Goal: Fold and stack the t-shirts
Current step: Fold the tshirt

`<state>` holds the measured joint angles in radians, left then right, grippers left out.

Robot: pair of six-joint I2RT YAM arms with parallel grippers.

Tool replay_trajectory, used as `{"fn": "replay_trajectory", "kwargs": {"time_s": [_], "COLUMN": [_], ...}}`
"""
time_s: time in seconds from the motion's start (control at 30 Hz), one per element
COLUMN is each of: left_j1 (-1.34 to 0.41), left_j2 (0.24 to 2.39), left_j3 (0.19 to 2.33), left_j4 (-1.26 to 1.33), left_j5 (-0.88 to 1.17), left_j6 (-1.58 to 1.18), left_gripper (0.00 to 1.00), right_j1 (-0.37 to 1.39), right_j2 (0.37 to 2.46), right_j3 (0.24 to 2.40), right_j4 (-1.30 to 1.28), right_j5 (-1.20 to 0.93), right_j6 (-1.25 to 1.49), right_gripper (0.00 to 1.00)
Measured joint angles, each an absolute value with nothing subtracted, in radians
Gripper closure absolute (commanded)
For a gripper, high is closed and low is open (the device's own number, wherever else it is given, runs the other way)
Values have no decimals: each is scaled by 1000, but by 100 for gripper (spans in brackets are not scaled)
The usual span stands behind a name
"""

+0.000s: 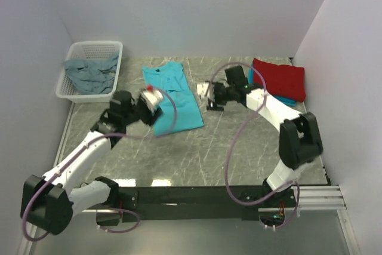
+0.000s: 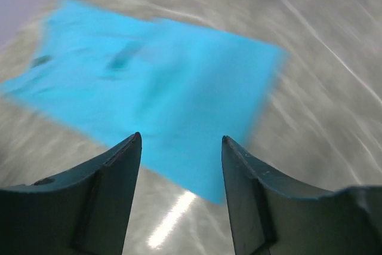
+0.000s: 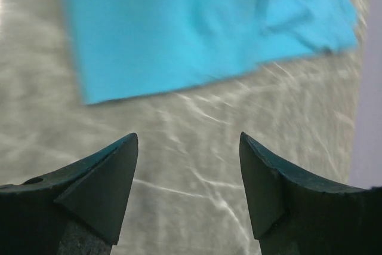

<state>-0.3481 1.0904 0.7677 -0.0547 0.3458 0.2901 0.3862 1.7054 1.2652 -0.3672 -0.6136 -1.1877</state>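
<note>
A bright turquoise t-shirt [image 1: 176, 95] lies partly folded as a long flat strip on the marble table [image 1: 221, 153]. It also shows in the left wrist view [image 2: 161, 82] and the right wrist view [image 3: 197, 22]. My left gripper [image 1: 154, 98] hangs over its left edge, open and empty [image 2: 181, 141]. My right gripper [image 1: 206, 95] hovers just right of the shirt above bare table, open and empty [image 3: 188, 141]. A folded red t-shirt [image 1: 279, 79] lies on a folded turquoise-blue one [image 1: 286, 100] at the back right. A dull grey-blue shirt [image 1: 89, 73] is crumpled in the basket.
A white perforated basket [image 1: 71, 91] stands at the back left against the wall. White walls close in the left, back and right. A black rail [image 1: 227, 194] runs along the near table edge by the arm bases.
</note>
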Motion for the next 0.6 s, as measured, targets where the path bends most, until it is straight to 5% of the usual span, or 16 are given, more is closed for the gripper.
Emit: {"fn": "replay_trajectory", "kwargs": {"time_s": [0.27,0.6], "left_j1": [-625,-623], "left_j2": [1119,1290], "left_j3": [600,593], "left_j4": [-192,-128], "left_j5": [334,168], "left_j6": [599,672], "left_gripper": [39,42], "right_j1": [505,533], "right_j2": [1606,1653], "right_j3": [1013,1021], "right_j4": [-405,-348], "right_j5": [-660,-623], "right_j6": [-1404,-1399], "right_gripper": [25,26]}}
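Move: The turquoise t-shirt lies half-folded between the open hands. Its near-left corner sits about 5 cm back and 1 cm left of the left hand, some 17 cm below; its collar end is roughly 19 cm ahead and 1 cm right, the basket 18 cm ahead and 23 cm left. The near-right corner is 6 cm back, 2 cm left and 11 cm below the right hand; the red-topped stack lies 10 cm ahead and 24 cm right. Neither hand is seen touching cloth: both close in on the near corners, fingers still open. The left drops about 15 cm throughout, drawing back nearly 9 cm, then easing forward again, and rolls some 30 degrees with its left side rising while turning clockwise. The right first pulls back about 9 cm and sinks 6, drifting slightly left and turning about 15 degrees counter-clockwise, then nearly holds over its corner. ##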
